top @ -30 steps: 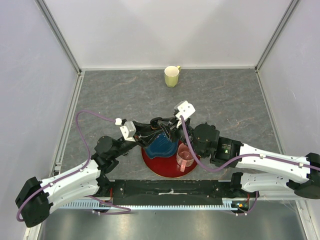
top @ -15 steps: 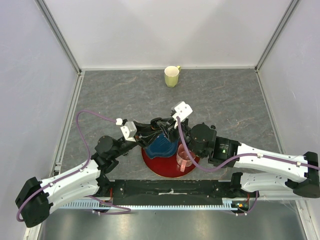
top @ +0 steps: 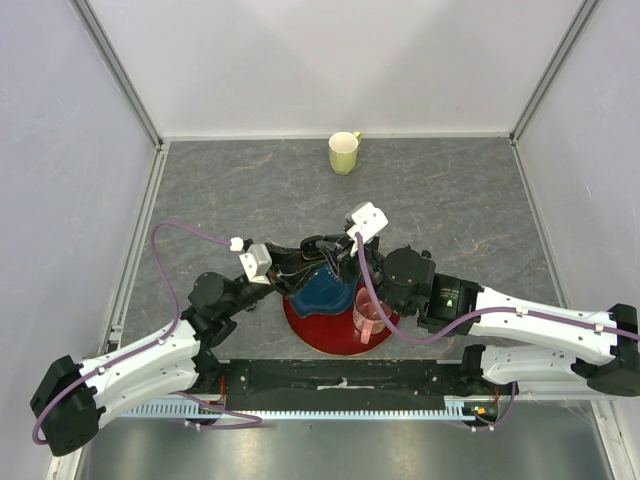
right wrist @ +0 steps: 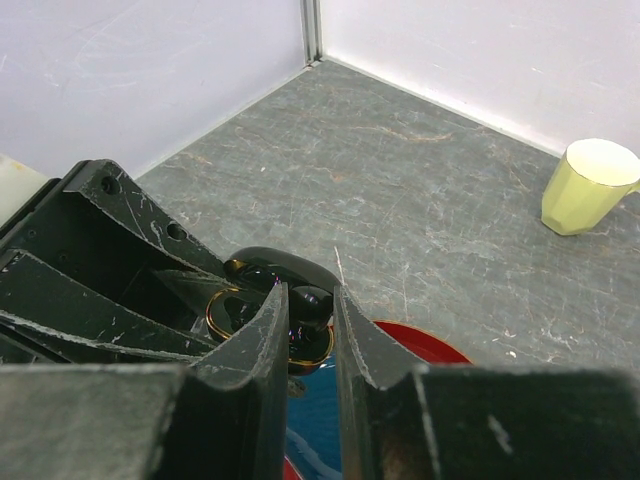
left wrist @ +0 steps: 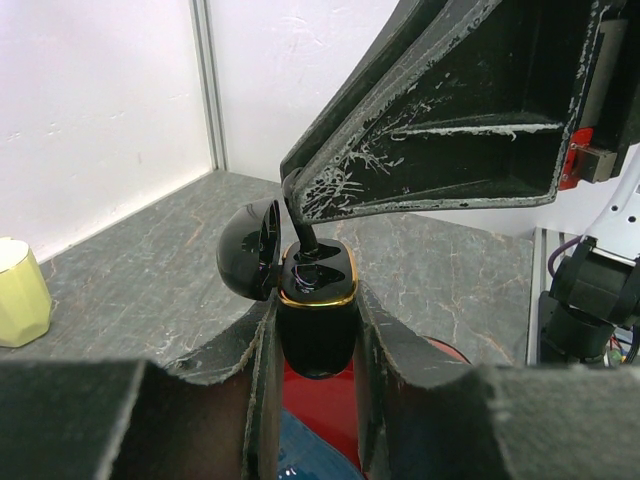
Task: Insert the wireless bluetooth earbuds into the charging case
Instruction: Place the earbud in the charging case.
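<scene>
My left gripper [left wrist: 316, 300] is shut on the charging case [left wrist: 318, 335], a glossy black pebble with a gold rim, held upright above the plate. Its lid [left wrist: 249, 250] is swung open to the left. My right gripper [right wrist: 310, 290] comes down on the case from above and is shut on one small black earbud [right wrist: 317, 306], which sits right at the case's open top [right wrist: 226, 310]. Whether the earbud is seated I cannot tell. From above, both grippers [top: 305, 262] [top: 336, 258] meet over the blue bowl. Other earbuds are out of view.
Under the grippers a blue bowl [top: 322, 290] sits on a red plate [top: 330, 338], with a pink translucent cup [top: 369, 315] on the plate's right side. A pale yellow mug [top: 344, 152] stands near the back wall. White walls close in the grey table.
The right wrist shifted slightly left over the case, then eased back a little. Both grips are unchanged and the left arm has held still.
</scene>
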Controlling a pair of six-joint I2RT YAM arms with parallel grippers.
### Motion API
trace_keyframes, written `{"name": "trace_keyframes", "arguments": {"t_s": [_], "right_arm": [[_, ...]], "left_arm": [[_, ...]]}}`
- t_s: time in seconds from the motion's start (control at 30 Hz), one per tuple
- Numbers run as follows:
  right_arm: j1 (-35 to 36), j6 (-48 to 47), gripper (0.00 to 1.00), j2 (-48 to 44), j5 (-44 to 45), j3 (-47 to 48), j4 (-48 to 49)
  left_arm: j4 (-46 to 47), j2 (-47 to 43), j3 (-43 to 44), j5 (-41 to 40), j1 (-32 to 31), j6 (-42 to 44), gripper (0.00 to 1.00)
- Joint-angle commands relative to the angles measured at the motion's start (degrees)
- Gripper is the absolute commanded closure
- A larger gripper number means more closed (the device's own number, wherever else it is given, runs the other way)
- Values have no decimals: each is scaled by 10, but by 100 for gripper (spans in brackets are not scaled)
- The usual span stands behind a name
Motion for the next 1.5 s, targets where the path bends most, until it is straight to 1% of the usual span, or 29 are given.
{"name": "trace_keyframes", "arguments": {"t_s": [0.0,0.37,0.63,0.7,0.73,0.8,0.87,0.9,0.97,1.0,1.07,1.1,1.17,1.2,1.3,1.47], "right_arm": [[-1,-11,100,-7,1,-3,-12],[-2,6,100,-13,-35,-6,-52],[-2,11,100,-4,-40,-2,-52],[-1,12,97,3,-43,2,-53],[-2,14,93,5,-44,5,-57],[-1,20,91,7,-47,13,-64],[-1,27,85,7,-50,19,-67],[-1,32,79,6,-49,22,-76],[-1,54,62,5,-42,36,-90],[-1,58,51,4,-41,40,-99],[-1,66,41,-4,-42,47,-104],[-1,68,31,-7,-39,47,-101],[-2,79,20,-19,-32,52,-96],[-2,83,12,-24,-21,53,-90],[-3,100,3,-45,2,60,-77],[-14,111,2,-84,38,81,-74]], "left_arm": [[59,-11,4,-19,1,23,98],[79,-9,4,-49,1,20,98],[85,-7,4,-34,1,15,98],[84,-7,4,-24,1,15,98],[84,-7,4,-22,1,15,98],[84,-8,3,-22,1,13,98],[84,-10,3,-22,1,14,98],[84,-10,3,-22,0,13,98],[81,-13,3,-22,1,13,98],[79,-14,3,-22,1,13,98],[76,-16,2,-23,1,13,98],[75,-16,2,-24,1,13,98],[75,-16,0,-24,1,12,98],[74,-16,0,-23,1,12,98],[73,-16,-1,-23,1,10,98],[72,-20,-4,-23,1,7,98]]}}
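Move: The right hand holds the earbud at its fingertips, right at the mouth of the open case, whose middle is about 1 cm ahead, 1 cm to the left and 2 cm below. The blue dish lies almost straight under that hand, some 28 cm down, and the pink mug about 7 cm back and 9 cm to the right, similarly low. From the left hand, which grips the case, the case is about 1 cm ahead, 2 cm right and 1 cm up. Already in contact with the case, the right hand eases the earbud about 1 cm down and slightly back into it, then spreads its fingers wide and lets go. It backs out of the case, up about 3 cm and to its right by 2 cm or so. The left hand keeps its grip on the case, lifting it roughly 2 cm, mostly at the end. ##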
